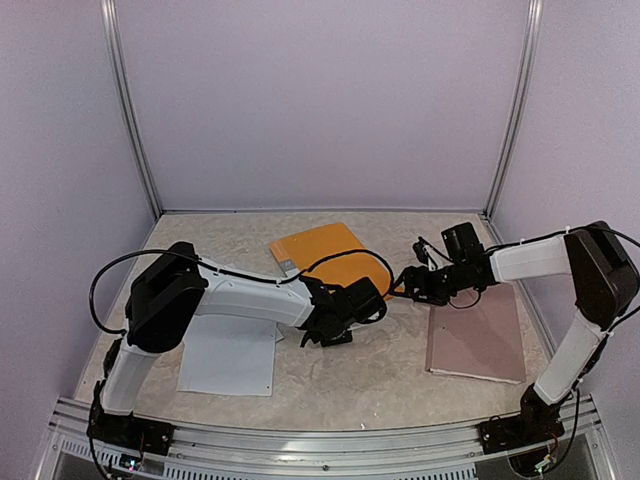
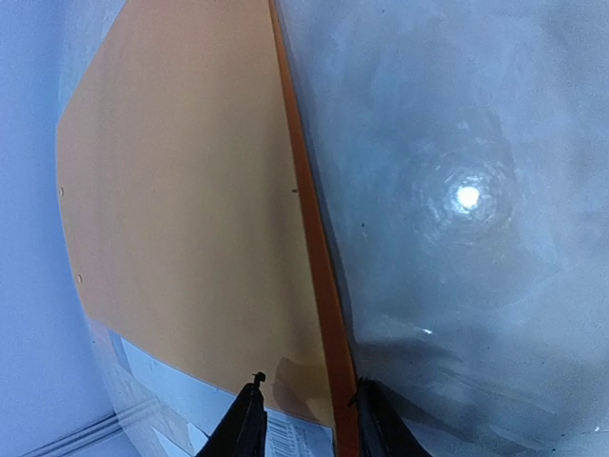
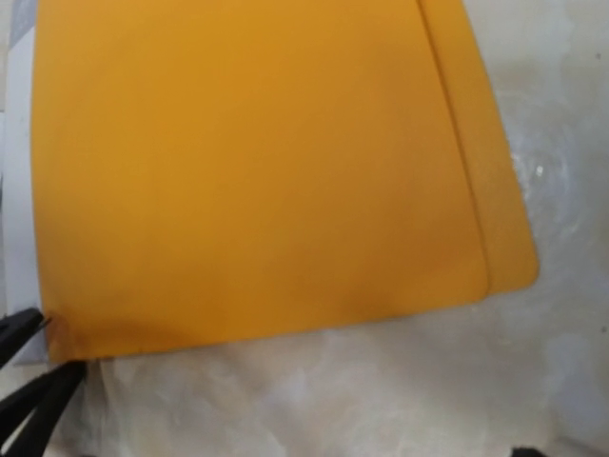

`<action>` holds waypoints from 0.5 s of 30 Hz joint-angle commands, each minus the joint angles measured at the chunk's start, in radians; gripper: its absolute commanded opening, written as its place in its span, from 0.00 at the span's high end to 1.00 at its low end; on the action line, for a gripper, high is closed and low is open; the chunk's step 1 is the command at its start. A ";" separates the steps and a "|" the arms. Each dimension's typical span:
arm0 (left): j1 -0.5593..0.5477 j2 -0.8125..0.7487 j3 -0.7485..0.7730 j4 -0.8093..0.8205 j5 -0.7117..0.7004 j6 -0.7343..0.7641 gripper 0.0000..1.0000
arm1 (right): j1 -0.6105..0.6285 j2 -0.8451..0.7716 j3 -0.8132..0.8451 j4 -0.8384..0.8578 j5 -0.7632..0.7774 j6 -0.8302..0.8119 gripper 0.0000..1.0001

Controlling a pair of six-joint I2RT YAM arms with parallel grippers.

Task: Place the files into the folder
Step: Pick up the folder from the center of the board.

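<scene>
The orange-yellow folder [image 1: 322, 256] lies shut and flat on the table at mid-back. It fills the left wrist view [image 2: 181, 209] and the right wrist view [image 3: 257, 171]. My left gripper [image 1: 383, 297] sits at its near left corner, rolled sideways. Its jaws [image 2: 306, 409] stand part open astride the folder's edge, one finger over the cover and one over the bare table. The files [image 1: 228, 357], a white stack, lie near left beneath the left arm. My right gripper [image 1: 405, 285] hovers open just right of the near right corner, holding nothing.
A pinkish-brown flat board [image 1: 478, 335] lies at the right, under the right arm. A white label with a barcode [image 2: 290, 440] shows at the folder's end. Lilac walls and metal posts [image 1: 135, 120] close in the marbled table [image 1: 380, 385].
</scene>
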 commanded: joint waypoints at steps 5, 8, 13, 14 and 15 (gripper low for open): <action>0.005 0.042 -0.018 0.069 -0.066 0.040 0.78 | -0.001 0.010 -0.029 0.028 -0.023 0.008 0.08; 0.010 0.044 -0.018 0.078 -0.068 0.037 0.87 | 0.000 0.010 -0.029 0.028 -0.024 0.008 0.08; 0.018 0.043 -0.019 0.082 -0.065 0.034 1.00 | -0.001 0.012 -0.028 0.030 -0.027 0.010 0.08; 0.019 0.040 -0.019 0.083 -0.063 0.030 1.00 | 0.000 0.012 -0.028 0.030 -0.027 0.010 0.08; 0.020 0.036 -0.020 0.082 -0.057 0.023 1.00 | 0.000 0.012 -0.028 0.029 -0.027 0.010 0.08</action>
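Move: The left hand is already at the orange folder's near corner, with that corner about 1 cm ahead between its part-open fingers; the folder's middle is roughly 13 cm ahead and 1 cm left, a centimetre lower. White papers lie some 22 cm left and 11 cm back, the pink folder about 24 cm right and 4 cm back. From the right hand, the orange folder's middle is about 9 cm ahead, 12 cm left and 5 cm below. The left hand shuts its fingers from about a third open to fully closed, pinching the orange folder's near corner beside the white label, one finger over it and one under. While closing, it eases forward onto the corner by about 1.5 cm, its fingertips tilting up some 5 degrees. ##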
